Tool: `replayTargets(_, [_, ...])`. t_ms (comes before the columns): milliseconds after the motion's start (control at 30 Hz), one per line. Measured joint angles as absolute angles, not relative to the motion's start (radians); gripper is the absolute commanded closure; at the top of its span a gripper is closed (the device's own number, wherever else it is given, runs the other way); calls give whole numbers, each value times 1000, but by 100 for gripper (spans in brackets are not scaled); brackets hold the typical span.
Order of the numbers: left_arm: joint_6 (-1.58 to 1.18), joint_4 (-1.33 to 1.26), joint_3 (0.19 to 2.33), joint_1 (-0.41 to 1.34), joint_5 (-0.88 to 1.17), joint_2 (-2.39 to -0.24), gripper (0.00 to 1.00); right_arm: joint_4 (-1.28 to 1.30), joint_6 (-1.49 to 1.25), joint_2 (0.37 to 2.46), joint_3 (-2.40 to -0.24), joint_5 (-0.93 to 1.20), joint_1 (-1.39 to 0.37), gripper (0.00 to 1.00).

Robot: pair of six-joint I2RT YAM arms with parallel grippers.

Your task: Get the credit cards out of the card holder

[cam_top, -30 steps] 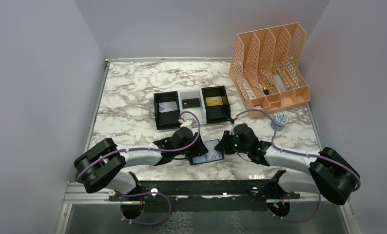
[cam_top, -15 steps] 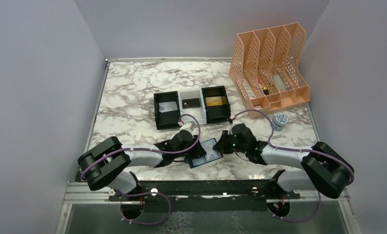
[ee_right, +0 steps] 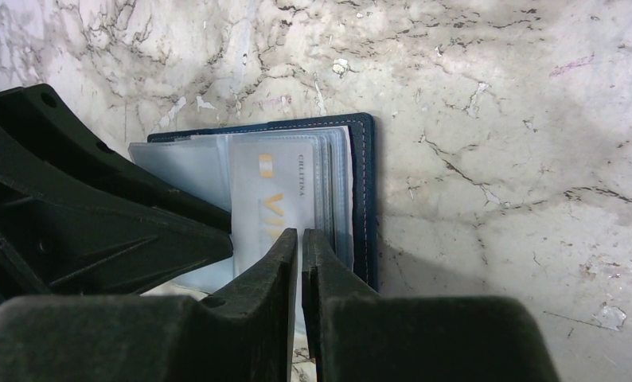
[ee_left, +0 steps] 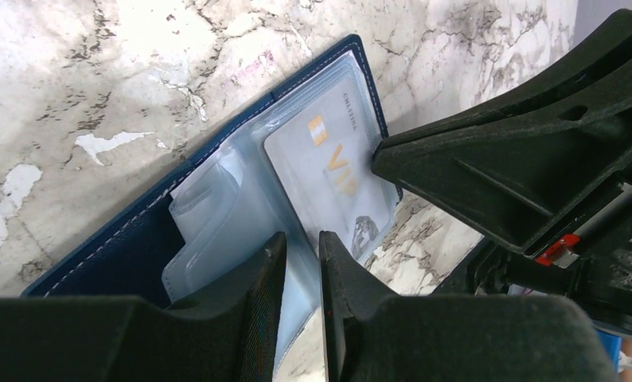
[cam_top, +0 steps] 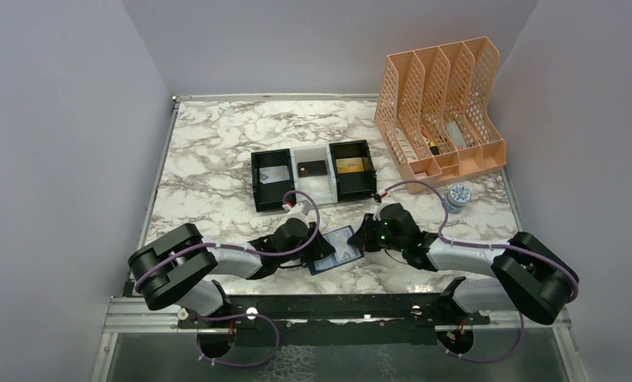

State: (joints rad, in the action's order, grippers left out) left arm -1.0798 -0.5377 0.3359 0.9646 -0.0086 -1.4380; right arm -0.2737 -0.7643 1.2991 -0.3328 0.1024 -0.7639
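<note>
The navy card holder [cam_top: 338,248] lies open on the marble between both grippers. A silver-grey credit card [ee_left: 329,175] with gold lettering sits in one of its pale blue pockets [ee_right: 265,199]. My left gripper [ee_left: 303,247] hangs over the holder's near pockets, its jaws a narrow gap apart with pale sleeve showing through [cam_top: 318,251]. My right gripper [ee_right: 299,236] is shut, its tips down on the card's pocket at the holder's other side [cam_top: 363,240]. Three more credit cards lie in the tray: silver [cam_top: 273,176], dark [cam_top: 311,168], gold [cam_top: 353,165].
The black-and-white three-compartment tray [cam_top: 314,188] stands just beyond the holder. A tall peach file rack [cam_top: 440,103] fills the back right corner. A small round blue-and-white tin [cam_top: 458,195] sits in front of it, near the right arm's cable.
The left gripper's jaws have narrowed and it has stayed over the holder. The right gripper closed slightly early on and then stayed at the holder's edge.
</note>
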Motion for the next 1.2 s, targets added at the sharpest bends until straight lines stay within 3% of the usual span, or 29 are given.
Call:
replayTargets(133, [-1101,-585,332,966,-8,-1462,75,-283,-767,1296,-326,102,-764,91])
replayTargets(267, [-1116,-643,332,966,-2,-1503,91,-283,-767,1294,-326,103,-763,91])
replayTargets(433, [-1129,-659,329,966,-1,-1514,100,-274,-766,1288,-326,101,-758,91])
replayTargets(1200, [-1129,-690,276,971,-1,-1464,97,-146,-726,1222,-340,107,-760,87])
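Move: The VIP card's middle lies about 3 cm right of the left hand, 1 cm ahead and 1 cm below it; its left edge is right by those fingers. The open card holder's middle is about 1 cm to that hand's right, level fore and aft and 2 cm down; the tray stands roughly 20 cm ahead and 4 cm left. From the right hand, the card's middle is about 3 cm left and 1 cm back. Left fingers reach 1 cm right, shut on the card's edge, ease back left; right fingertips stay on holder. ##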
